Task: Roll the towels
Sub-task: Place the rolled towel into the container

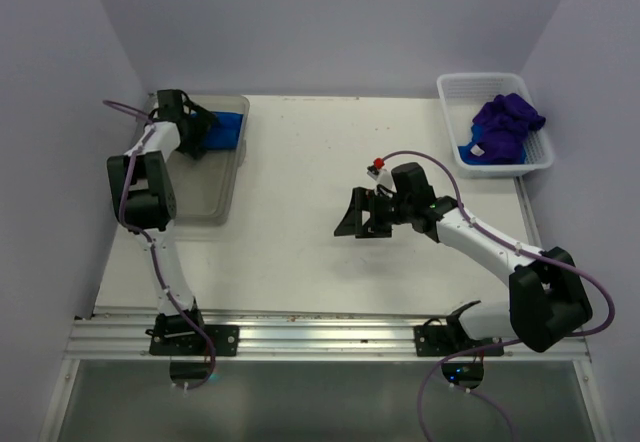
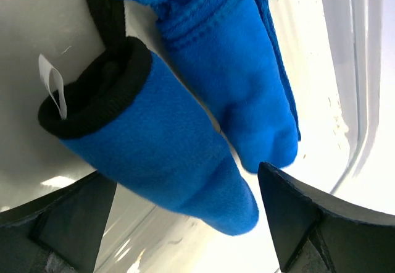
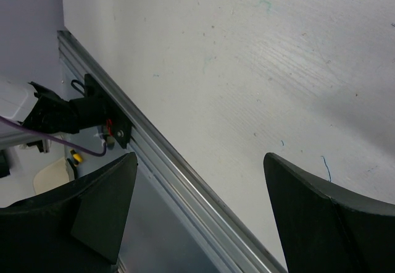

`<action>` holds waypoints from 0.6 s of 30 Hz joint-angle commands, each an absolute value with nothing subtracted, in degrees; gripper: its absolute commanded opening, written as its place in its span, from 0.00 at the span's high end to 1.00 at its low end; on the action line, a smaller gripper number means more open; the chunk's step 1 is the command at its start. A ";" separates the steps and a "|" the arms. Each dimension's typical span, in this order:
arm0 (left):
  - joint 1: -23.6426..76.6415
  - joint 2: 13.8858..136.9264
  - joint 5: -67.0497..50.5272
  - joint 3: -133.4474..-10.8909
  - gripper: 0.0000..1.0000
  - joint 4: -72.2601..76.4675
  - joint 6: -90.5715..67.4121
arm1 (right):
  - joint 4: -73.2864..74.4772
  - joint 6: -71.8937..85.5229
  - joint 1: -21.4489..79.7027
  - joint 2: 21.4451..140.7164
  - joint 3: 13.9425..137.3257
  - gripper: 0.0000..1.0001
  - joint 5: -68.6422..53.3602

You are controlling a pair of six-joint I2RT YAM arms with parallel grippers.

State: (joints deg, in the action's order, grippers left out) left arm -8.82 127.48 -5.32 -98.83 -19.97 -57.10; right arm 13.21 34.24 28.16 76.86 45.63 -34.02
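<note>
Two rolled blue towels lie side by side in a clear bin (image 1: pixel 200 190) at the table's back left. In the left wrist view the nearer roll (image 2: pixel 154 149) has a black-edged end and a white tag (image 2: pixel 52 88); the other roll (image 2: pixel 234 69) lies beyond it. My left gripper (image 1: pixel 200 130) (image 2: pixel 185 174) hangs open over the nearer roll, whose end sits between the spread fingers without touching them. Purple towels (image 1: pixel 505 122) are heaped in a white basket (image 1: pixel 480 78) at the back right. My right gripper (image 1: pixel 358 212) (image 3: pixel 200 156) is open and empty above mid-table.
A bit of blue cloth (image 1: pixel 468 152) shows under the purple heap in the basket. The bin's clear wall (image 2: pixel 349 69) rises close to the rolls. A metal rail (image 1: pixel 320 327) (image 3: pixel 185 180) runs along the table's near edge, with both arm bases on it.
</note>
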 commanded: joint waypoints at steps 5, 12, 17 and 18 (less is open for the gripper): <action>-8.70 118.57 -2.55 -95.36 0.00 -18.02 -53.09 | 11.16 35.07 28.12 75.67 45.70 0.13 -35.51; -8.70 119.44 -2.38 -100.89 0.00 -21.44 -49.40 | 11.78 34.72 28.04 75.50 46.32 0.13 -35.16; -8.70 116.38 -0.53 -100.29 0.01 -25.05 -46.94 | 13.00 34.10 28.04 74.97 47.11 0.13 -34.28; -8.70 115.32 -0.44 -99.76 0.01 -25.22 -46.15 | 13.53 33.67 28.04 74.88 47.72 0.13 -33.67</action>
State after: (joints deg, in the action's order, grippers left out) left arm -8.82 120.46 -2.46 -98.94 -22.76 -49.80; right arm 12.97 34.44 28.16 76.84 45.63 -33.95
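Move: The rolled towel with the black edge lies just under the open left gripper, about 3 cm below, its middle some 1 cm ahead and 1 cm to the left. The other rolled blue towel lies roughly 8 cm ahead and 1 cm right. The container's middle is about 5 cm back and 6 cm left. From the right hand the black-edged towel is some 30 cm ahead, 41 cm left and 10 cm below. Raise the left gripper about 5.5 cm straight off the black-edged towel, easing it back about 1 cm as you start and letting it drift some 1 cm left on the way up. Keep the fingers wide open on either side, tip them up slightly and roll the hand's left side up by nearly 10 degrees. ##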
